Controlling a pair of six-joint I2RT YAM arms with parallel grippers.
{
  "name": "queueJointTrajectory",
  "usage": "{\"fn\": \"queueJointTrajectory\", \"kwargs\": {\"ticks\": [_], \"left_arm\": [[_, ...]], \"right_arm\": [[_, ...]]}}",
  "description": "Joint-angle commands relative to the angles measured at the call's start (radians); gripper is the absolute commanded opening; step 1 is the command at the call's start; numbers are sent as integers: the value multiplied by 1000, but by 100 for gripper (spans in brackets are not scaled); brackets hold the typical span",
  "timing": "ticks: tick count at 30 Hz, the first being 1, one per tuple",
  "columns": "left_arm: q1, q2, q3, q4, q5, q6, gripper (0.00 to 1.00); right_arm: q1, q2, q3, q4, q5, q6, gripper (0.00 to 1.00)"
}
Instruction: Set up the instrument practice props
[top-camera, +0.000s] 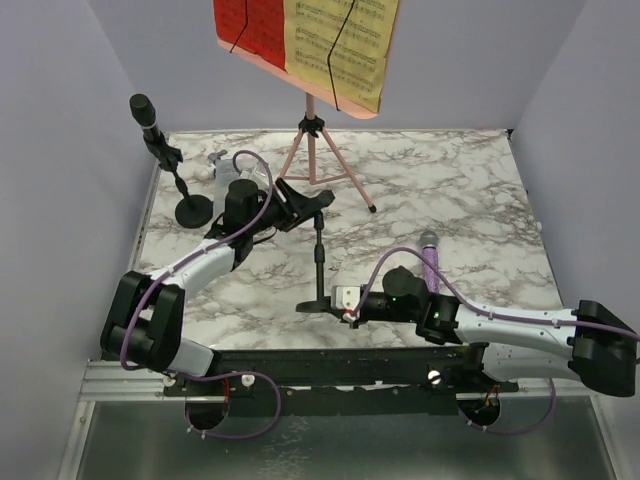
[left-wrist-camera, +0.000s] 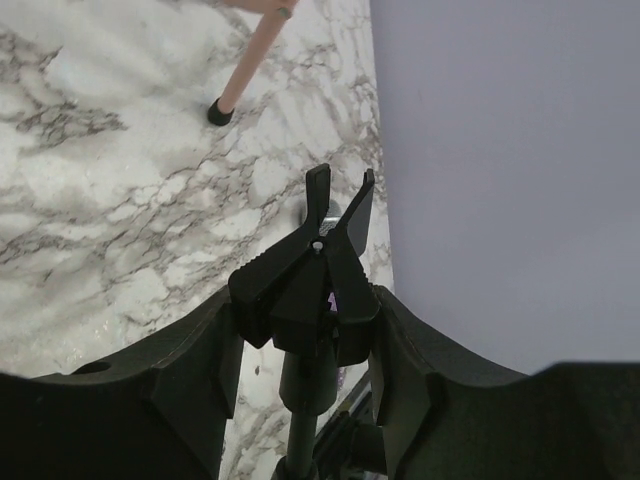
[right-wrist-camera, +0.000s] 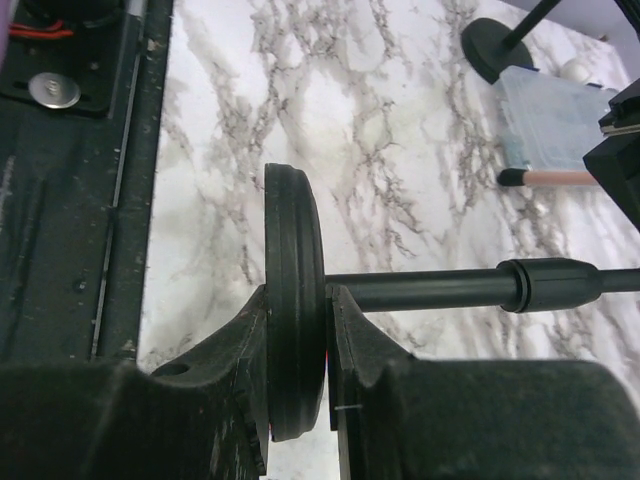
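A black mic holder (top-camera: 320, 258) is held in the air over mid-table. My right gripper (top-camera: 346, 309) is shut on the edge of its round base (right-wrist-camera: 292, 250), with the stem (right-wrist-camera: 430, 290) running off to the right. My left gripper (left-wrist-camera: 305, 312) is over the holder's top. Its fingers press both sides of the spring clip (left-wrist-camera: 318, 262), whose prongs stand apart in a V. A purple glitter microphone (top-camera: 429, 262) lies behind my right arm. The black microphone (top-camera: 144, 109) sits in the other holder (top-camera: 192, 210) at back left. The pink music rack (top-camera: 318, 145) carries red (top-camera: 252, 25) and yellow sheets (top-camera: 345, 45).
A clear plastic box (right-wrist-camera: 555, 120) lies near the back-left holder's base (right-wrist-camera: 495, 45). A pink tripod leg (left-wrist-camera: 245, 70) ends in a black foot close beyond the clip. Grey walls enclose the marble table (top-camera: 460, 190) on three sides.
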Motion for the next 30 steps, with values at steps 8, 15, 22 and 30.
{"fn": "queueJointTrajectory", "kwargs": {"ticks": [8, 15, 22, 30], "left_arm": [[-12, -269, -21, 120, 82, 463, 0], [-83, -334, -145, 349, 51, 601, 0], [-240, -388, -308, 470, -74, 751, 0], [-299, -512, -498, 512, -263, 639, 51]], "right_arm": [[-20, 40, -50, 282, 366, -73, 79], [-30, 45, -75, 307, 505, 311, 100], [-37, 11, -25, 60, 469, 684, 100], [-47, -70, -75, -54, 492, 865, 100]]}}
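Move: The left gripper already grips the head of the mic stand, whose base is about 22 cm behind it and slightly lower; the clear table spot for the base is some 12 cm back and 17 cm below. The tripod foot is about 8 cm ahead of it and 13 cm right, the plastic box 14 cm ahead and 21 cm left, both some 16 cm down. The right gripper pinches the base, its middle 2 cm to the left; the glitter microphone lies 14 cm ahead, 26 cm right and 13 cm down. Swing the mic stand upright: keep the left gripper's hold on the head, raise it about 11 cm, then draw it back some 12 cm while sinking partway, tipping the fingers up by nearly 60 degrees. Shift the right gripper forward, open it wide to let go of the base, and ease off to the right, turning clockwise and tipping down. ##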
